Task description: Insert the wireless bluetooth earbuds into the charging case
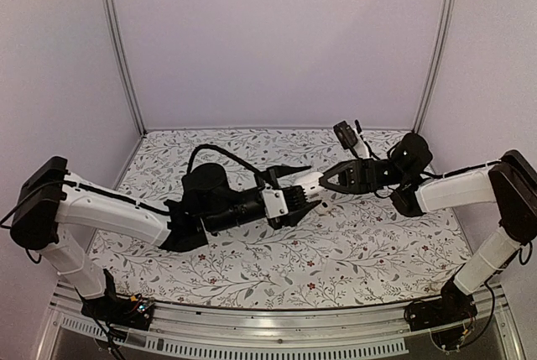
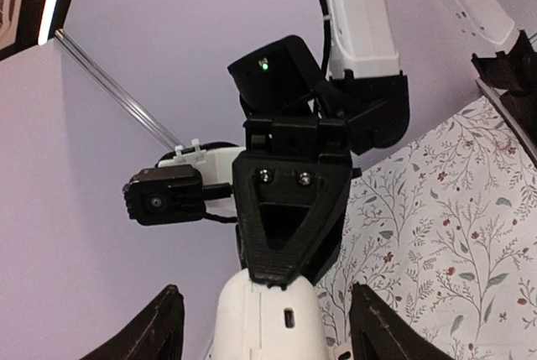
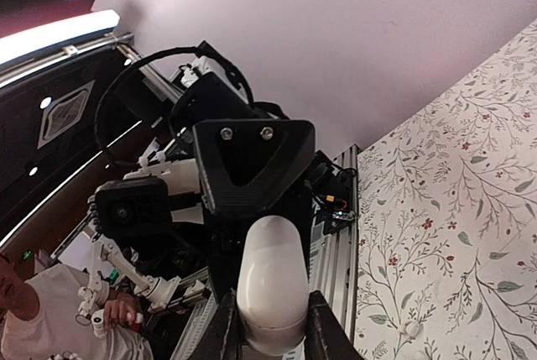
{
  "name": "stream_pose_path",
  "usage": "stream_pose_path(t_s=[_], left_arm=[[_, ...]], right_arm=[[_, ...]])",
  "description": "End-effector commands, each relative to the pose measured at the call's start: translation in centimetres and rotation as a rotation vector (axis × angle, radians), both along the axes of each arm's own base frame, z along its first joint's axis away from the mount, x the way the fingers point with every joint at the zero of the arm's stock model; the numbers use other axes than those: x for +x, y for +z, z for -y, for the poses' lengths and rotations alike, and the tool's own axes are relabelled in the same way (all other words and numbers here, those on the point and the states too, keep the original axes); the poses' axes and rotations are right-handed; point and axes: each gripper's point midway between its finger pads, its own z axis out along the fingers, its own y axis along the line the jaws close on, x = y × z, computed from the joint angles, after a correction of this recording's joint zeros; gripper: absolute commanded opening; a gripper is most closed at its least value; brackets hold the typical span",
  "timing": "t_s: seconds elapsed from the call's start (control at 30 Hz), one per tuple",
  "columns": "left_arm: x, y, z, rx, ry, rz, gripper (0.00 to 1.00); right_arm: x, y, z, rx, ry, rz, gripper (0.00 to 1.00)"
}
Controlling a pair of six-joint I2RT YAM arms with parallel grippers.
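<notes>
The charging case (image 3: 270, 280), a white rounded case with a small dark slot (image 2: 288, 319), is held in the air over the table's middle (image 1: 309, 181). My right gripper (image 3: 273, 297) is shut on it, one finger on each side. My left gripper (image 2: 267, 289) faces it from the left (image 1: 315, 185). Its black fingers (image 2: 159, 326) stand apart on either side of the case, with a gap showing on both sides. A small white piece (image 3: 411, 327), apparently an earbud, lies on the floral table below.
The floral table (image 1: 252, 259) is walled by pale panels at the back and sides. An aluminium rail (image 1: 277, 331) runs along the near edge by the arm bases. Both arms meet above the table's centre.
</notes>
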Motion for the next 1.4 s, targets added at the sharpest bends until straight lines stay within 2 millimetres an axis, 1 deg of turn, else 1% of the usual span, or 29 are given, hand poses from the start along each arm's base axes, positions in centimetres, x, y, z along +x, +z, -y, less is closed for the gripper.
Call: stream_pose_path(t_s=[0.0,0.1,0.2,0.3,0.47,0.63,0.73,0.83,1.1,1.23,1.37], left_arm=[[2.2,-1.4,-1.9,0.099,0.155,-0.171,0.67],[3.5,-2.4,-3.0,0.158,0.239,-0.266,0.66],[4.4,-2.8,-3.3,0.176,0.307,-0.296,0.65],[5.1,-3.7,-2.8,0.227,0.349,-0.301,0.65],[6.2,-3.5,-1.8,0.264,0.375,-0.296,0.66],[6.6,-5.0,-0.6,0.329,0.329,-0.352,0.67],[6.9,-6.0,-0.2,0.358,0.319,-0.379,0.66],[7.3,-6.6,0.1,0.369,0.313,-0.396,0.65],[8.7,-7.9,0.3,0.416,0.357,-0.415,0.57],[9.2,-8.3,0.3,0.429,0.382,-0.411,0.51],[9.7,-8.2,0.1,0.422,0.407,-0.403,0.43]], right_arm=[[3.9,-1.5,-0.5,-0.168,-0.271,0.13,0.06],[5.5,-2.1,0.1,-0.256,-0.394,0.178,0.06],[6.1,-2.9,0.4,-0.316,-0.45,0.17,0.05],[6.3,-3.5,0.3,-0.348,-0.464,0.157,0.05],[6.2,-4.0,-0.2,-0.393,-0.478,0.172,0.06],[6.1,-3.9,-0.4,-0.405,-0.486,0.18,0.06],[6.0,-3.9,-0.5,-0.409,-0.485,0.181,0.06],[6.0,-3.8,-0.5,-0.412,-0.492,0.185,0.06],[6.1,-3.9,-0.7,-0.431,-0.499,0.184,0.07],[6.3,-4.1,-0.9,-0.446,-0.5,0.184,0.07],[6.4,-4.2,-0.9,-0.456,-0.502,0.185,0.07]])
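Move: The white charging case, already in the right hand's grip, lies about 2 cm to the right and 1 cm ahead of the left hand, between its open fingers and level with them; from the right hand it lies about 1 cm to the left, at the same height. The beige piece on the table lies roughly 12 cm ahead, 6 cm to the right and 22 cm below the left hand. The charging case is carried forward and down, about 6 cm and 5 cm, by the right hand, which keeps its grip, turns clockwise and tips its fingers downward. The left hand goes some 8 cm forward and 8 cm down with it, turning counter-clockwise and tipping its fingers down as well, and late on narrows them about the case's sides; firm contact can't be made out. ##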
